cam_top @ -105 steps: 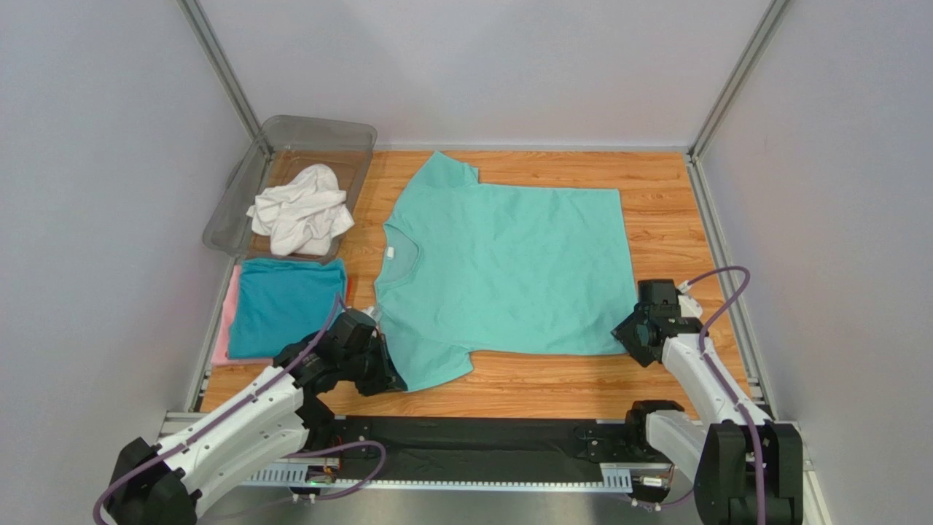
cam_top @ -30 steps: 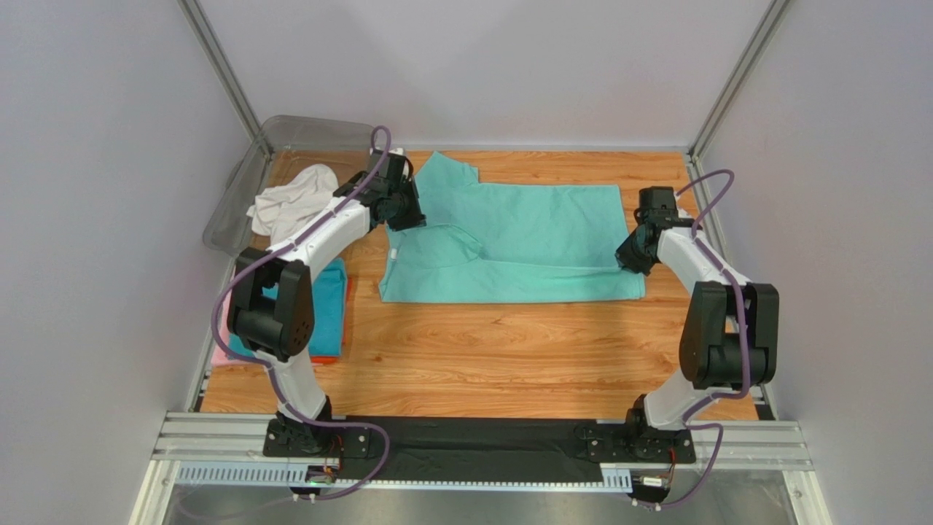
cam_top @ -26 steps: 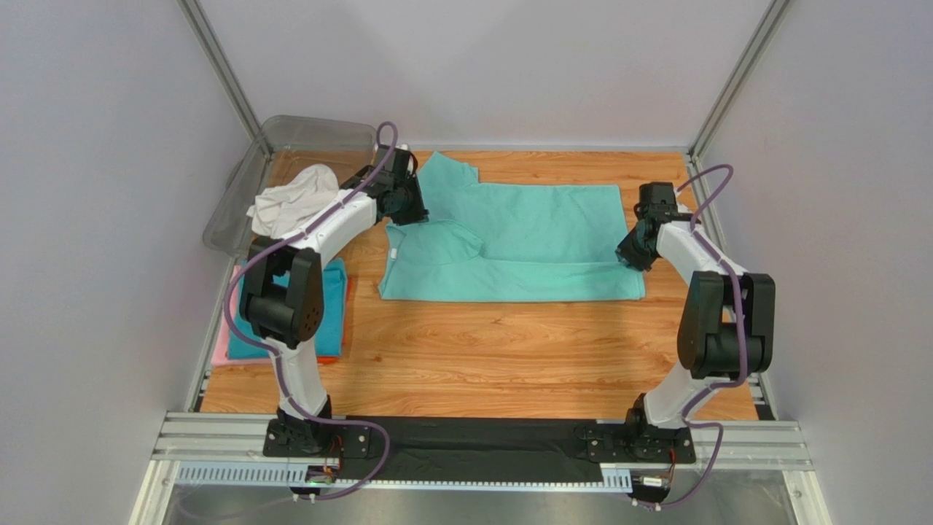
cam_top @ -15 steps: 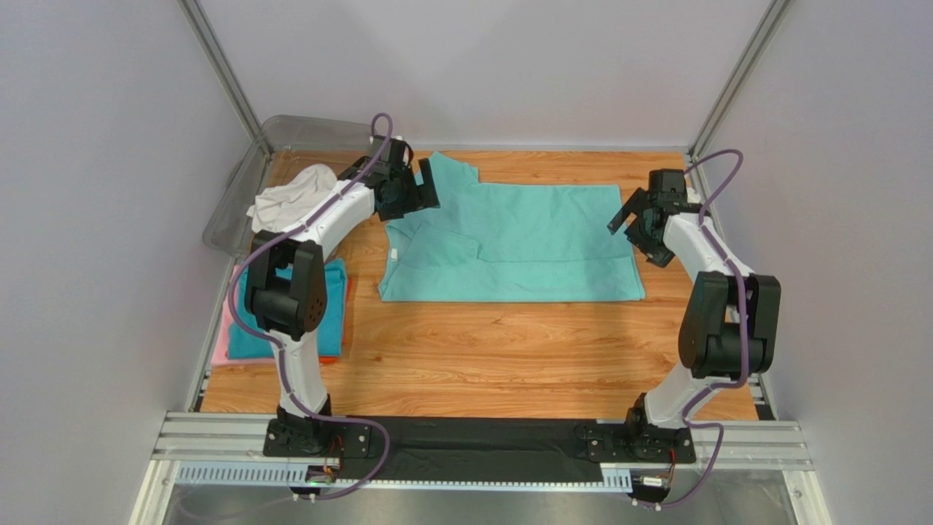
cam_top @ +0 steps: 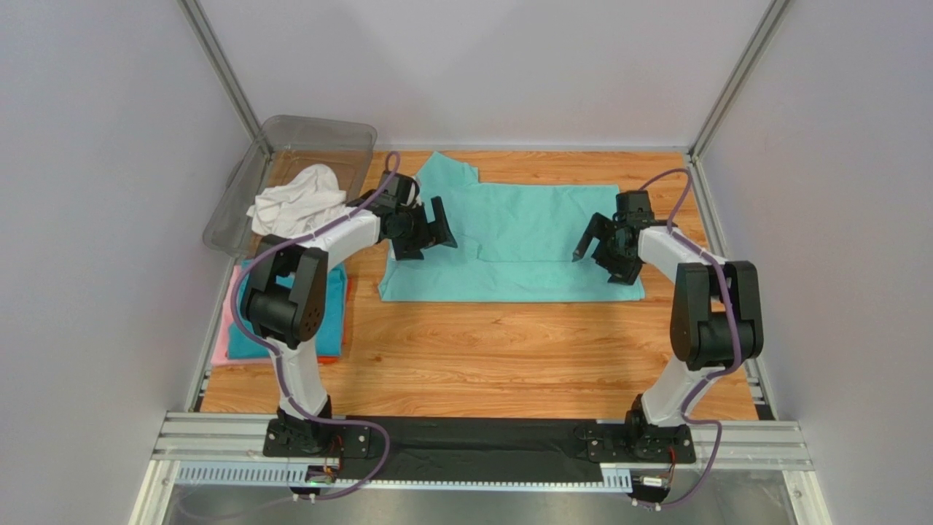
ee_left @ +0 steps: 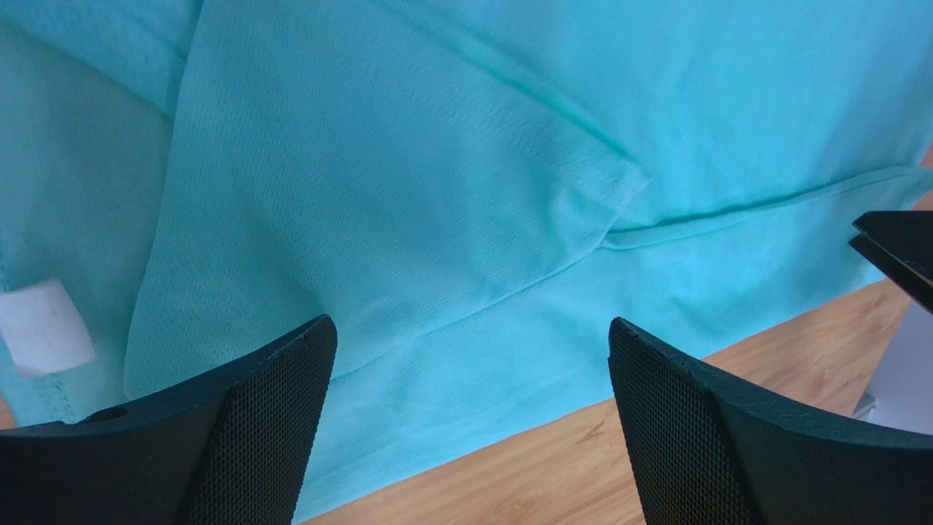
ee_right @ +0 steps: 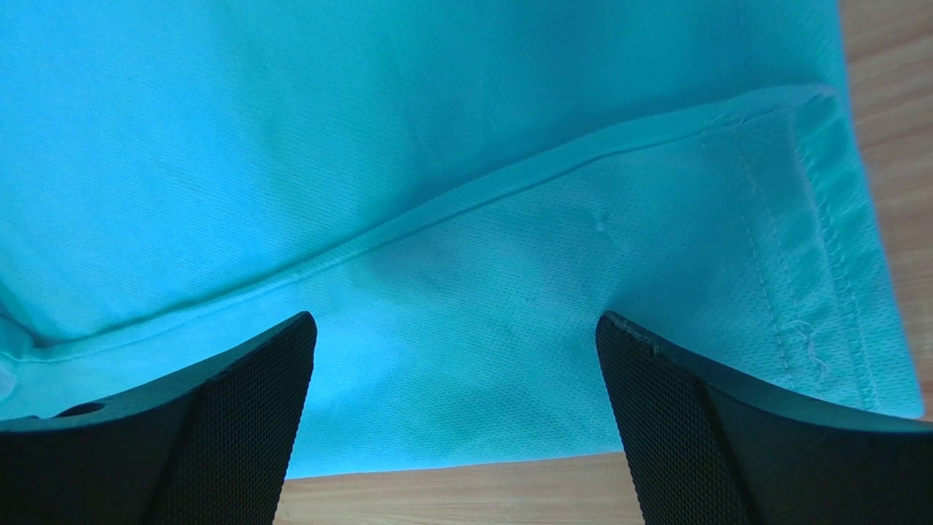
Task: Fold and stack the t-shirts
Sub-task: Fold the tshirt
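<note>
The mint green t-shirt [cam_top: 515,235] lies on the wooden table [cam_top: 493,350], partly folded with its near third laid over the middle. My left gripper [cam_top: 429,234] hovers open over the shirt's left, collar end. My right gripper [cam_top: 602,249] hovers open over its right, hem end. Neither holds anything. In the left wrist view the left gripper [ee_left: 469,328] frames the folded sleeve of the shirt [ee_left: 438,197]. In the right wrist view the right gripper [ee_right: 455,319] stands above the shirt's [ee_right: 438,131] doubled hem edge.
A clear plastic bin [cam_top: 329,133] at the back left holds a crumpled white t-shirt [cam_top: 294,205]. In front of it lies a folded teal-blue t-shirt [cam_top: 335,287] on a pink one [cam_top: 219,348], partly hidden by my left arm. Grey walls close in both sides.
Both grippers carried the shirt's near edge to its middle, folding over about a third. In the last second they opened, let go and drew inward over the shirt.
</note>
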{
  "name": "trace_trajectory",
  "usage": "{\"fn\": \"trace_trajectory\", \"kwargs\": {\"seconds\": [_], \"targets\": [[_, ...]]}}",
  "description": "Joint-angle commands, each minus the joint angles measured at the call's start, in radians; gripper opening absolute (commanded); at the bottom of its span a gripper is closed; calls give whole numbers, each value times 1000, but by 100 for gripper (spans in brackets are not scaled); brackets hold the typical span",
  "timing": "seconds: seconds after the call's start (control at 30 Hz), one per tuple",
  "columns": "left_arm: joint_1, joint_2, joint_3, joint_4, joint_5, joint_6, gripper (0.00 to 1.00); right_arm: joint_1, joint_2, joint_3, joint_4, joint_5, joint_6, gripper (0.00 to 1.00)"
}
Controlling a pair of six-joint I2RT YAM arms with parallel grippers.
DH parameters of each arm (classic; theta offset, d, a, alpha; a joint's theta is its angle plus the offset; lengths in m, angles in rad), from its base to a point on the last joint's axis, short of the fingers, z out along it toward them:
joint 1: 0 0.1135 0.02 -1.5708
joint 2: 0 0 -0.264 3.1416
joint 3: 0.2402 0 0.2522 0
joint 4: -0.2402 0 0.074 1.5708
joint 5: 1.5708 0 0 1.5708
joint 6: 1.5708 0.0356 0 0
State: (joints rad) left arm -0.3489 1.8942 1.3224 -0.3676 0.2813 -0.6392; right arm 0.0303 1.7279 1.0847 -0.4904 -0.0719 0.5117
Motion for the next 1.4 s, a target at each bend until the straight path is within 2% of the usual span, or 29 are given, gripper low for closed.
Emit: {"fn": "trace_trajectory", "kwargs": {"seconds": [0.0,0.23,0.43,0.53,0.6,0.7,0.87,1.03,1.1,1.2,1.37], "targets": [[-5,-13,-63,27,32,-24,100,-1,-7,-63,41,-26,-16,100],[-18,-90,-241,13,22,-2,100,2,-123,-264,53,-68,7,100],[-70,-303,-523,-2,-60,-59,100,2,-306,-425,-6,-77,36,100],[-143,-420,-629,-5,-111,-129,100,3,-446,-508,-57,-72,65,100],[-196,-500,-666,-14,-129,-184,100,3,-510,-551,-85,-66,93,100],[-217,-595,-706,-46,-142,-229,100,5,-640,-604,-149,-62,109,100],[-223,-754,-648,-154,-203,-197,100,6,-803,-556,-197,-106,113,100],[-223,-804,-488,-227,-316,-123,100,8,-895,-321,-279,12,42,100],[-223,-781,-424,-277,-379,-85,100,8,-903,-237,-296,58,21,100],[-205,-693,-275,-324,-491,-24,100,8,-916,-200,-297,158,13,100],[-76,-453,-25,-311,-461,44,100,6,-903,-193,-284,213,18,100]]}}
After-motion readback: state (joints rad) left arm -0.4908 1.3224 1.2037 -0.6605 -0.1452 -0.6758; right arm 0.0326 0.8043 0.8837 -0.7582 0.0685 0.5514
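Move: The half-folded t-shirt lies under both open hands: its middle is about 19 cm to the left hand's right, 4 cm ahead and 5 cm below. From the left hand, the folded blue stack is roughly 31 cm to the left and 13 cm back, and the grey bin about 31 cm to the left and 14 cm ahead. From the right hand, the t-shirt's middle is some 19 cm left, 8 cm ahead and 2 cm below. Back towards the base, both wide-open hands draw together about 17 to 20 cm, after first sinking (left about 3 cm, right 1 cm) so the fingertips press onto the t-shirt and drag it along flat. Then both lift off some 16 cm, easing forward, the left more so, with the fingers tipping up to point farther out, and stay open. ##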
